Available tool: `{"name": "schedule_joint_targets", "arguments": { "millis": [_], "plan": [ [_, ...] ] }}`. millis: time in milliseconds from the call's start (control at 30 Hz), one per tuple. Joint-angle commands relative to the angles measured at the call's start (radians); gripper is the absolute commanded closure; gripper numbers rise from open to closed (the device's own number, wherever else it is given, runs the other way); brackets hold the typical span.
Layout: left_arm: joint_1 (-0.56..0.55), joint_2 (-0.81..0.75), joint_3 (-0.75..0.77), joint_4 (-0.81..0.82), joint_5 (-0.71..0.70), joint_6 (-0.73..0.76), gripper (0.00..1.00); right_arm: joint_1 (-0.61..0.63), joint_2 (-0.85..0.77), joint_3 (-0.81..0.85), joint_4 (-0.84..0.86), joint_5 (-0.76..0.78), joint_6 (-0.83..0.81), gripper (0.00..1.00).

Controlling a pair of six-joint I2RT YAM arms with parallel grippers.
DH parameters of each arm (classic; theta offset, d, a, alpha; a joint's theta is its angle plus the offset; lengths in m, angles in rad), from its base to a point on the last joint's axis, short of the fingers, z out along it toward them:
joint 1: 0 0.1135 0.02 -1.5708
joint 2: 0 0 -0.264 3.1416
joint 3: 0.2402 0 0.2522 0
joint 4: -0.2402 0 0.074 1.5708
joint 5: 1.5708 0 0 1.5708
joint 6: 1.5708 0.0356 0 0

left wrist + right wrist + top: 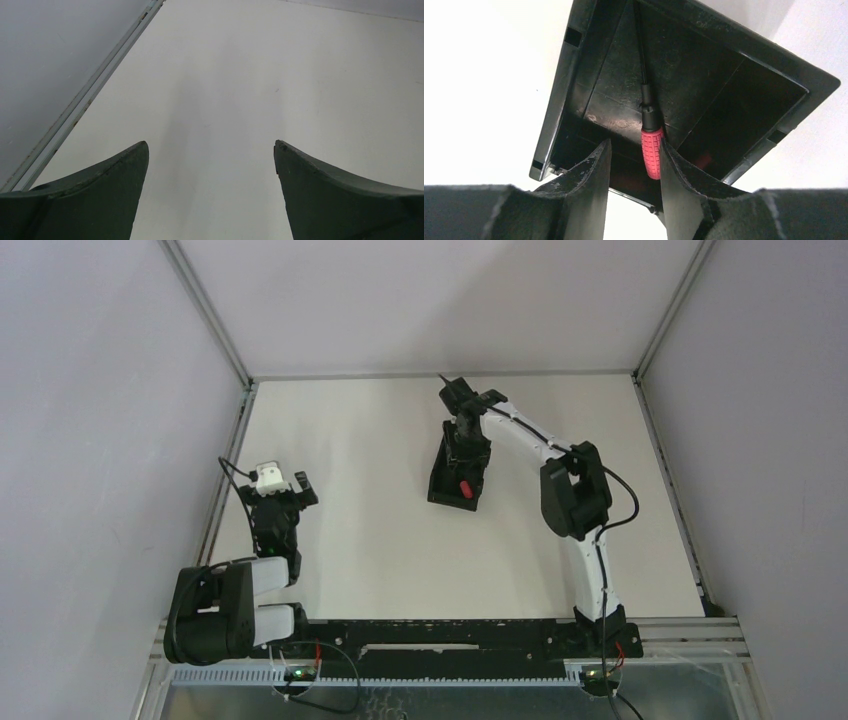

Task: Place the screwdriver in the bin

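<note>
The black bin (pixel 446 480) stands mid-table, and the right wrist view looks down into it past its rim (pixel 555 105). The screwdriver (pixel 651 152) lies inside the bin, red handle toward me and thin dark shaft running to the far wall; in the top view only the red handle (pixel 464 488) shows. My right gripper (pixel 634 145) hangs over the bin's far end and is open. The handle rests against its right finger (pixel 684 175) with a gap to the left one. My left gripper (pixel 210 145) is open and holds nothing, near the table's left edge (pixel 277 492).
A metal frame rail (pixel 85 97) runs along the table's left edge, close to the left gripper. White walls enclose the table on three sides. The right arm (pixel 572 490) reaches across the right half of the table to the bin.
</note>
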Motion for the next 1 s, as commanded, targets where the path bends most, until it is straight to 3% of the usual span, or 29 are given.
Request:
{"name": "schedule_joint_targets", "arguments": {
  "millis": [0, 67, 100, 133, 167, 200, 667, 967],
  "plan": [
    [-0.005, 0.001, 0.049, 0.042, -0.004, 0.018, 0.0, 0.016, -0.129, 0.033, 0.035, 0.029, 0.002, 0.53],
    [-0.005, 0.001, 0.049, 0.042, -0.002, 0.018, 0.0, 0.017, -0.184, 0.028, 0.037, 0.038, -0.006, 0.52],
    [-0.005, 0.001, 0.049, 0.042, -0.002, 0.018, 0.0, 0.019, -0.228, 0.02, 0.041, 0.045, -0.011, 0.46],
    [-0.005, 0.002, 0.049, 0.042, -0.003, 0.018, 0.0, 0.019, -0.261, 0.008, 0.047, 0.052, -0.018, 0.34],
    [-0.005, 0.002, 0.049, 0.042, -0.003, 0.018, 0.0, 0.019, -0.304, -0.014, 0.06, 0.056, -0.032, 0.07],
    [-0.005, 0.001, 0.049, 0.042, -0.003, 0.018, 0.0, 0.019, -0.346, -0.044, 0.077, 0.063, -0.044, 0.01],
    [-0.005, 0.002, 0.048, 0.042, -0.002, 0.018, 0.0, -0.009, -1.037, -0.77, 0.48, 0.062, -0.14, 0.0],
    [-0.004, 0.001, 0.049, 0.042, -0.003, 0.018, 0.0, -0.027, -1.377, -1.172, 0.611, 0.213, -0.064, 0.0]
  ]
}}
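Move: The screwdriver already lies in the bin, its middle nearly under the right hand, about 4 cm below and 1 cm back, its red handle showing just behind the fingertips. The bin's middle is also about 4 cm below that hand, 1 cm back and 1 cm to its left. From the idle left hand the screwdriver is roughly 35 cm to the right, 2 cm ahead and 8 cm lower. Leaving the screwdriver in the bin, the right hand climbs almost straight out, its half-open fingers spreading wide early in the rise. Some 19 cm up it is already swinging back and to the right, away from the bin, and it ends about 13 cm back and 11 cm right, having sunk again by about 6 cm. The wrist tips up so the fingers turn from pointing down towards forward. ##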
